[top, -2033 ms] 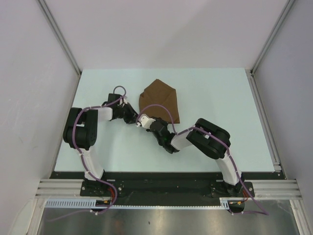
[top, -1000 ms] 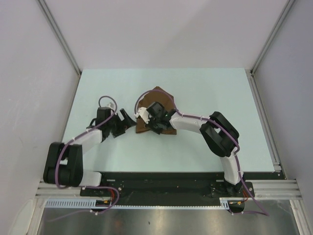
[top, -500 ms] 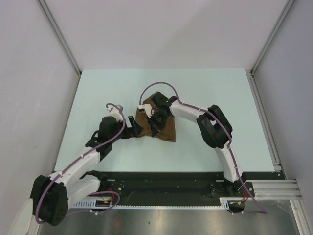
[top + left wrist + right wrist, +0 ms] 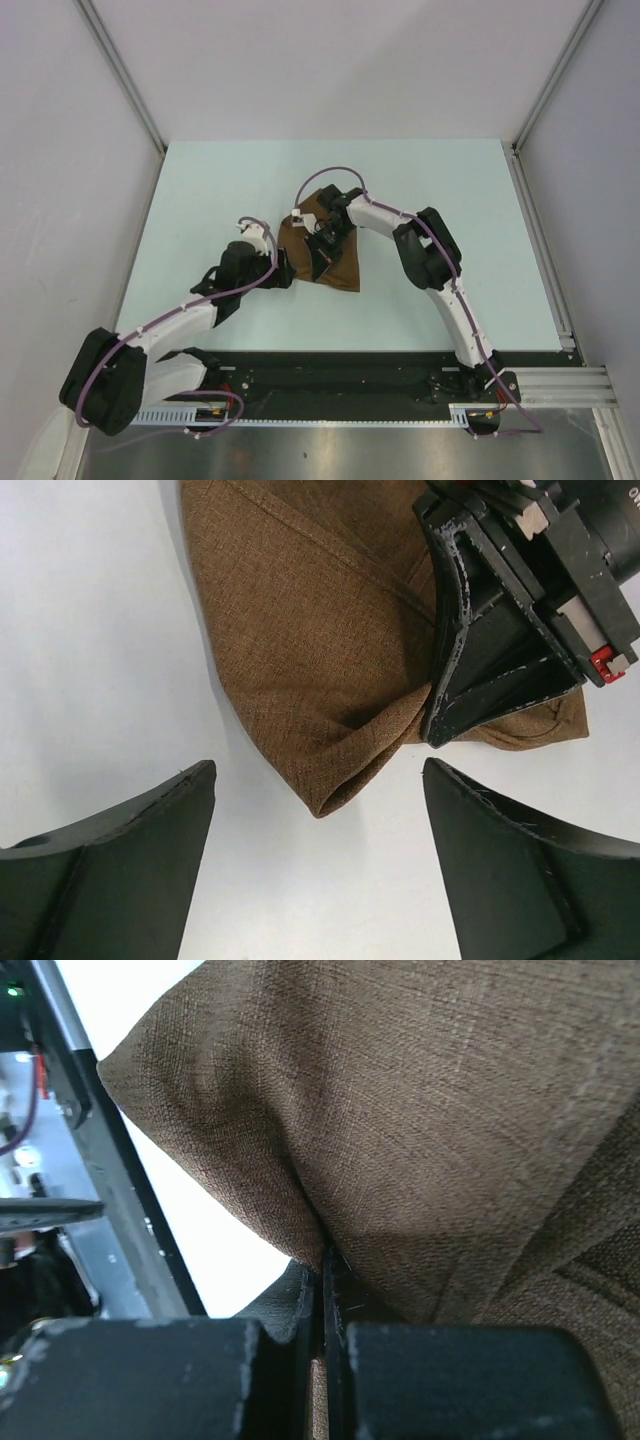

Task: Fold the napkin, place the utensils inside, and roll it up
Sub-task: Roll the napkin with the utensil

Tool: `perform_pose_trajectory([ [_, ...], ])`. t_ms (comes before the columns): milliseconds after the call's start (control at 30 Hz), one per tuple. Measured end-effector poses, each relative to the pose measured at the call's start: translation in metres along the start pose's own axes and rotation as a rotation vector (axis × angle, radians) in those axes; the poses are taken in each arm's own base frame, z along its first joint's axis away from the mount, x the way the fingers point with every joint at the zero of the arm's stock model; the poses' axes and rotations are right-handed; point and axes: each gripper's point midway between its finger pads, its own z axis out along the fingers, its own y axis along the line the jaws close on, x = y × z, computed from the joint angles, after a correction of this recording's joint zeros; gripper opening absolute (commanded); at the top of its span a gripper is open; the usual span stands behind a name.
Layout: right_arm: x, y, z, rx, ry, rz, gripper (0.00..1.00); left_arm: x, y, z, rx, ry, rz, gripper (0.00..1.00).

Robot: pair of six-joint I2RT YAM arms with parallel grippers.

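The brown napkin (image 4: 342, 265) lies folded mid-table, tapering to a rolled corner (image 4: 325, 795) at its near left. My right gripper (image 4: 318, 260) reaches onto it from the far side, shut on a pinched fold of the cloth (image 4: 420, 1110); a sliver of brown shows between its fingers (image 4: 390, 1360). My left gripper (image 4: 283, 268) stands open above the table, its jaws either side of that corner (image 4: 318, 775) without touching it. The right fingers (image 4: 480, 670) show in the left wrist view, pressed on the cloth. The utensils are out of view.
The pale table (image 4: 200, 190) is bounded by grey walls on three sides and a black rail (image 4: 330, 360) at the near edge. The right arm's elbow (image 4: 425, 250) hangs over the table to the right of the napkin.
My left gripper has risen and moved toward the near edge, to the napkin's left corner, its jaws opening wide. My right gripper closed on the cloth, and its wrist swung toward the far side.
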Motion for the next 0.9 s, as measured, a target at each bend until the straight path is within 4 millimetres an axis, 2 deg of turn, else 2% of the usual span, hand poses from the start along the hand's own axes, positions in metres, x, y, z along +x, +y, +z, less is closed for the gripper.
perform_pose_trajectory([
  [200, 0.0, -0.001, 0.0, -0.05, 0.007, 0.047, 0.0, 0.006, 0.003, 0.009, -0.006, 0.019, 0.018, 0.76],
  [400, 0.0, -0.003, -0.002, -0.068, 0.01, 0.075, 0.0, 0.023, 0.008, 0.019, -0.021, 0.08, 0.02, 0.57],
  [467, 0.0, -0.003, -0.002, -0.072, 0.013, 0.081, 0.0, 0.026, 0.008, 0.02, -0.022, 0.091, 0.018, 0.53],
  [567, 0.0, -0.004, -0.003, -0.085, 0.012, 0.092, 0.0, 0.024, 0.006, 0.022, -0.016, 0.093, 0.018, 0.39],
  [600, 0.0, -0.004, -0.003, -0.089, 0.013, 0.097, 0.0, 0.023, 0.005, 0.023, -0.014, 0.09, 0.018, 0.27],
  [700, 0.0, -0.005, -0.003, -0.102, 0.011, 0.106, 0.0, 0.019, 0.003, 0.026, -0.011, 0.089, 0.015, 0.09],
  [800, 0.0, -0.005, -0.004, -0.108, 0.007, 0.11, 0.0, 0.015, 0.001, 0.029, -0.017, 0.102, 0.01, 0.0],
  [900, -0.001, -0.006, -0.006, -0.108, 0.002, 0.113, 0.06, 0.012, 0.0, 0.033, -0.033, 0.136, 0.001, 0.0],
])
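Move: The napkin's near-left corner lies just under the open left gripper, about 2 cm ahead, 2 cm right and some 4 cm down. The right gripper's pinched grip on the near edge is about 2 cm ahead, 8 cm right and 5 cm below; the napkin's near-right end is roughly 1 cm back and 16 cm right. From the right gripper the corner sits about 6 cm left, level fore and aft and some 1 cm higher. Lower the left gripper about 3 cm onto the napkin's near-left corner, then ease it some 2 cm forward and right while shutting the fingers from nearly wide open, pinching the cloth between the tips as they tip slightly further down. Keep the right gripper shut on the near edge, nearly in place, turning under 10 degrees. ##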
